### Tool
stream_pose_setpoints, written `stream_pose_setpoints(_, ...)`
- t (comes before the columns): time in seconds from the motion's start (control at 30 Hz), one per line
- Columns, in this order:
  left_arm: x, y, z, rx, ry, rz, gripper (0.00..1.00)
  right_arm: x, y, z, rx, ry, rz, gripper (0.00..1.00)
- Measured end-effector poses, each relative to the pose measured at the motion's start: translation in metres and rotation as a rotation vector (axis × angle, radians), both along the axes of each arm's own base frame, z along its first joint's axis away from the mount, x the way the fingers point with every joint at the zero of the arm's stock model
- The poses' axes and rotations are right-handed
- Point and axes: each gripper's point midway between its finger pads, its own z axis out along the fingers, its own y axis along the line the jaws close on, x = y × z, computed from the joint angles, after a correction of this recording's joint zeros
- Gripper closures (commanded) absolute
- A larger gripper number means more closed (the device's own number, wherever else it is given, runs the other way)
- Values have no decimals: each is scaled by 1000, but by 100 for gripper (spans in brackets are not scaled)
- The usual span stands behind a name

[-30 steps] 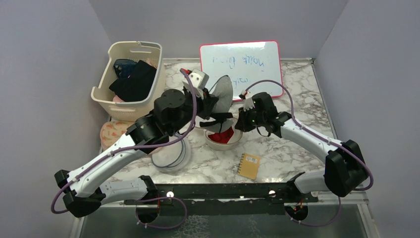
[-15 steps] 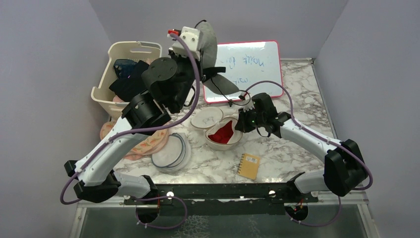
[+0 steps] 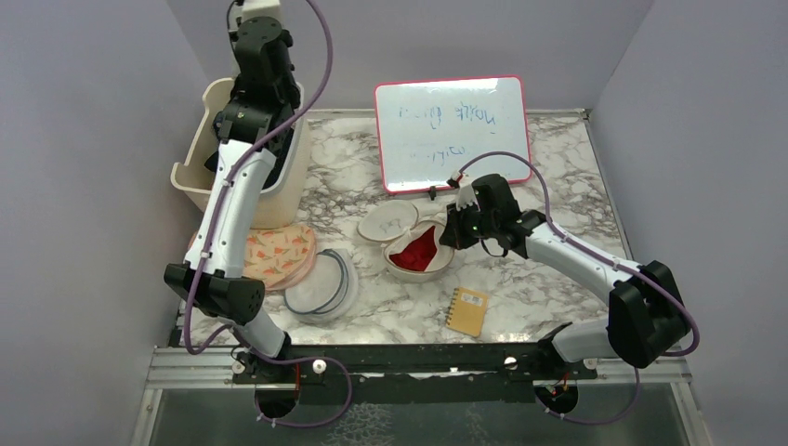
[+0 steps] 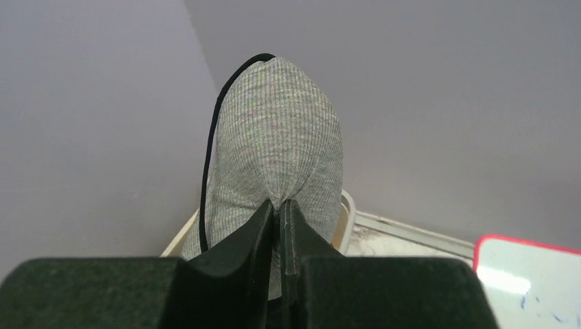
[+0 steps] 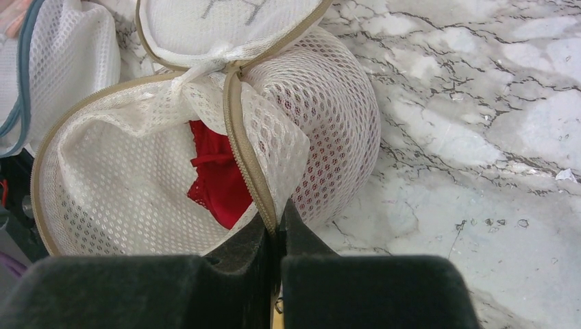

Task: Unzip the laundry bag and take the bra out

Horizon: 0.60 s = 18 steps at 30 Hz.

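Observation:
The laundry bag (image 3: pixel 418 253) lies unzipped at mid-table, its tan lid (image 3: pixel 388 223) flipped back. White mesh walls (image 5: pixel 329 103) show in the right wrist view, with a red garment (image 5: pixel 216 178) inside. My right gripper (image 5: pixel 276 216) is shut on the bag's tan zipper rim, at the bag's right side (image 3: pixel 453 230). My left arm (image 3: pixel 256 84) reaches high over the basket. In the left wrist view the left gripper (image 4: pixel 277 203) is shut on a grey ribbed bra (image 4: pixel 281 137) with a black strap, which stands up from the fingers.
A cream basket (image 3: pixel 200 153) of dark clothes stands at the back left, its rim (image 4: pixel 348 212) below the held bra. A pink-framed whiteboard (image 3: pixel 453 130) leans at the back. A white mesh bag with a blue rim (image 3: pixel 321 283), an orange patterned pouch (image 3: pixel 274 253) and a small notebook (image 3: pixel 466 309) lie nearby.
My left arm has swung up and to the left, carrying the grey bra from above the bag to high over the basket. The right gripper has stayed on the bag's rim.

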Motion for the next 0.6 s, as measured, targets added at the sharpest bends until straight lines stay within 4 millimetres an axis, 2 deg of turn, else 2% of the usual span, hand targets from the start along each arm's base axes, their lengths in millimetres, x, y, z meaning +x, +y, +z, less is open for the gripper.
stream_pose_setpoints(0.17, 13, 51, 5, -67, -62, 89, 100, -1, 1, 0, 6, 4, 8, 99)
stream_pose_setpoints(0.27, 33, 73, -7, -82, -62, 128, 100, -2, 3, 1, 13, 6, 14, 99)
stream_pose_setpoints(0.3, 41, 80, -17, -81, -46, 143, 100, -2, 3, 1, 15, 6, 16, 99)
stream_pose_setpoints(0.37, 59, 90, -49, -68, 17, 169, 100, -2, 4, 0, 17, 8, 20, 99)
stream_pose_setpoints(0.43, 68, 94, -93, -54, 108, 189, 100, -2, 5, -3, 17, 18, 25, 99)
stream_pose_setpoints(0.5, 68, 100, -146, -48, 220, 213, 100, -3, 6, -5, 17, 26, 29, 99)
stream_pose_setpoints(0.53, 66, 102, -165, -49, 260, 218, 100, -3, 6, -6, 19, 28, 31, 99)
stream_pose_setpoints(0.6, 52, 112, -215, -62, 359, 250, 100, -4, 8, -5, 26, 29, 36, 99)
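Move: The grey bra is already in my left fingers. The laundry basket's middle lies roughly 7 cm to their left, 3 cm farther out and 40 cm below. The patterned pouch is about 10 cm left, 20 cm back and 47 cm down; the whiteboard is some 35 cm right, 6 cm ahead and 45 cm down. From my right hand the basket is about 40 cm left, 20 cm ahead, near its height. Down goes my left hand, some 20 cm, onto the basket: I first swing about 10 cm left and several forward at full height, then sink ever faster, tipping the wrist about 20 degrees down and turning it slightly counter-clockwise. My left fingers stay shut on the bra; my right hand keeps its pinch on the laundry bag's rim, practically still. ##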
